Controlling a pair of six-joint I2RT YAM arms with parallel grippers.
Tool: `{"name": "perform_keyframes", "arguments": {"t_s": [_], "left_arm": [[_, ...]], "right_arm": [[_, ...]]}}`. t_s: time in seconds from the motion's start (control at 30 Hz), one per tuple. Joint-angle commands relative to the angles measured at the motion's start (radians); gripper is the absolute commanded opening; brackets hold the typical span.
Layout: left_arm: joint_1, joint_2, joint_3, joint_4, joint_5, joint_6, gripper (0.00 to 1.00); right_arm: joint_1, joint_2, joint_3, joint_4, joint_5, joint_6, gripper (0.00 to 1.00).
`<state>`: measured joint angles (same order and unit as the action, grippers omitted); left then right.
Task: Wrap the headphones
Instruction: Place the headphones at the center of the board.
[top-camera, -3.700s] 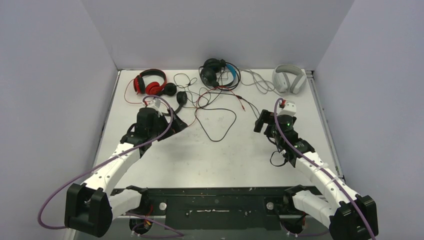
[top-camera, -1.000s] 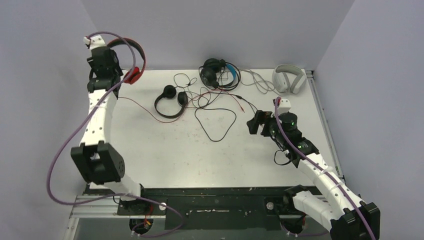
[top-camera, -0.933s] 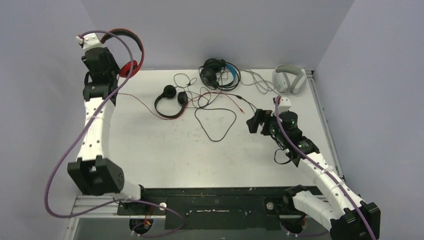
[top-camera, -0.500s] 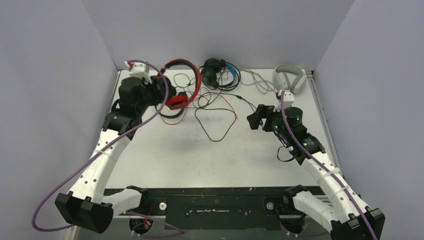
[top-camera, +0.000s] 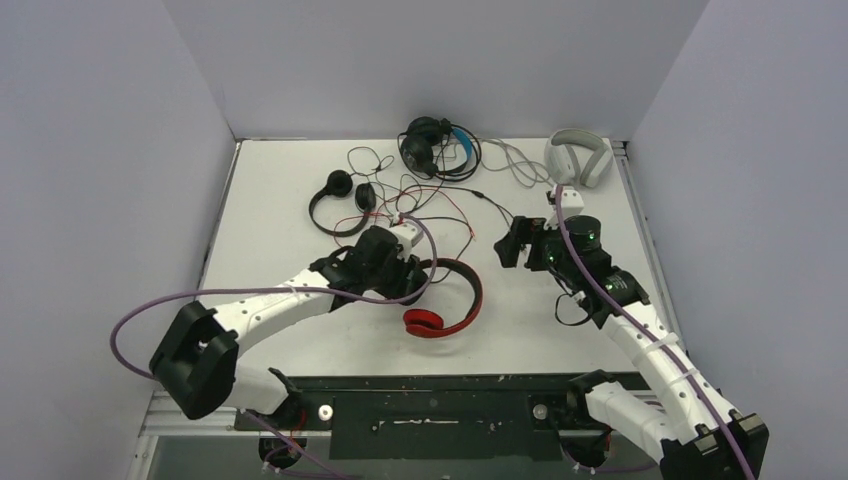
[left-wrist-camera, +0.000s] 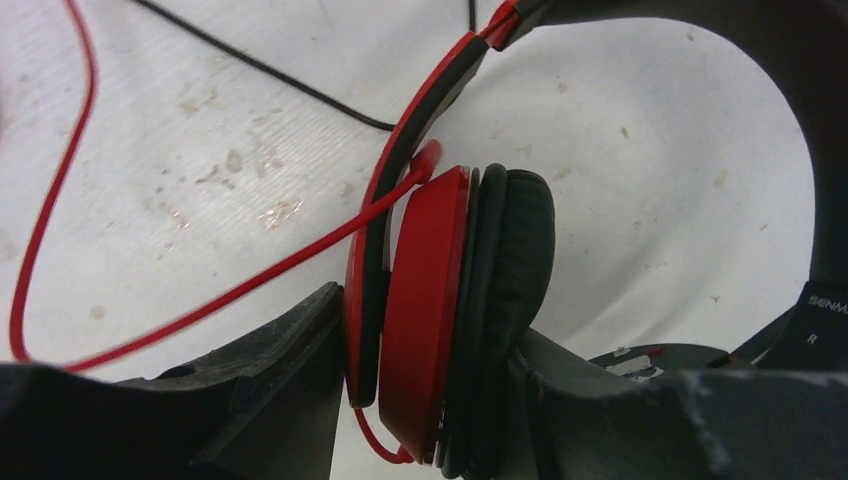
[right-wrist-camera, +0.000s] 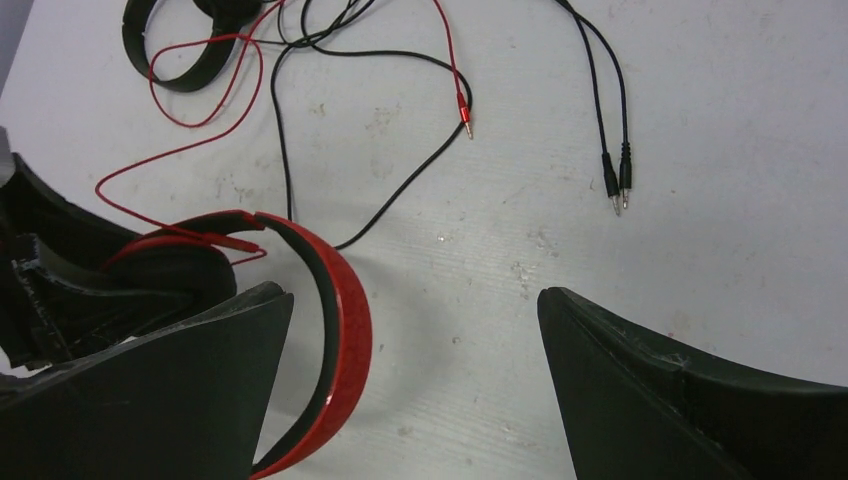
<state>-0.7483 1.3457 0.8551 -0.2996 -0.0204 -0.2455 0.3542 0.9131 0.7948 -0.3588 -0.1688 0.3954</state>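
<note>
My left gripper is opening around one ear cup of the red-and-black headphones, low over the table's middle front. Its other ear cup points toward the table's front edge, and the band arcs toward the right arm. The thin red cable trails back to a red plug. My right gripper stands open with nothing in it, just right of the red band. The small black headphones, the black-and-blue headphones and the white-grey headphones lie at the back.
Black cables loop and tangle with the red one between the back headphones and the grippers. Two black plugs lie ahead of the right gripper. Grey walls close in the table on three sides.
My left arm has swung from high at the far left down to the table's middle front, carrying the red-and-black headphones. The right gripper has hardly moved and stays open.
</note>
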Motion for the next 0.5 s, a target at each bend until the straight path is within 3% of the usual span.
{"name": "perform_keyframes", "arguments": {"t_s": [0.0, 0.13, 0.3, 0.33, 0.37, 0.4, 0.47], "left_arm": [[-0.035, 0.084, 0.076, 0.154, 0.170, 0.154, 0.45], [-0.073, 0.233, 0.180, 0.025, 0.220, 0.335, 0.48], [-0.077, 0.360, 0.310, -0.055, 0.134, 0.446, 0.52], [-0.077, 0.367, 0.331, -0.052, 0.106, 0.448, 0.64], [-0.078, 0.369, 0.347, -0.057, 0.101, 0.449, 0.87], [-0.078, 0.366, 0.366, -0.065, 0.089, 0.444, 0.96], [-0.078, 0.343, 0.390, -0.070, 0.040, 0.413, 0.97]], "right_arm": [[-0.003, 0.019, 0.029, -0.018, -0.086, -0.085, 1.00], [0.000, 0.075, 0.040, -0.039, -0.147, -0.102, 1.00], [-0.001, 0.129, 0.018, -0.020, -0.159, -0.076, 1.00], [0.000, 0.142, 0.013, -0.018, -0.157, -0.075, 1.00], [-0.001, 0.148, 0.006, -0.014, -0.153, -0.073, 1.00], [-0.001, 0.158, -0.001, -0.011, -0.147, -0.072, 1.00], [-0.001, 0.170, -0.020, -0.002, -0.134, -0.067, 1.00]]}}
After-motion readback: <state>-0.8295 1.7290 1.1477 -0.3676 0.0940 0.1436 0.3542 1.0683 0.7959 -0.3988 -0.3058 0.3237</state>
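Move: Your left gripper already holds the red headphones by one ear cup; their middle lies about 6 cm right and 2 cm back from it, 3 cm lower. The bare set-down spot is some 6 cm right, level fore and aft, 9 cm below. A black cable's bend lies 3 cm ahead, 4 cm right; the black headphones, 20 cm ahead and 14 cm left. From the open right gripper, the red headphones are 13 cm left, 4 cm back, 13 cm below. Carry the held ear cup about 6 cm to the right while sinking nearly 5 cm to the board, swinging the left gripper some 25 degrees clockwise. Near the bottom, spread the fingers wide to let go of the cup, easing slightly forward and up at the end. Meanwhile lower the open right gripper towards the headphones, drifting a little left and tipping down. ##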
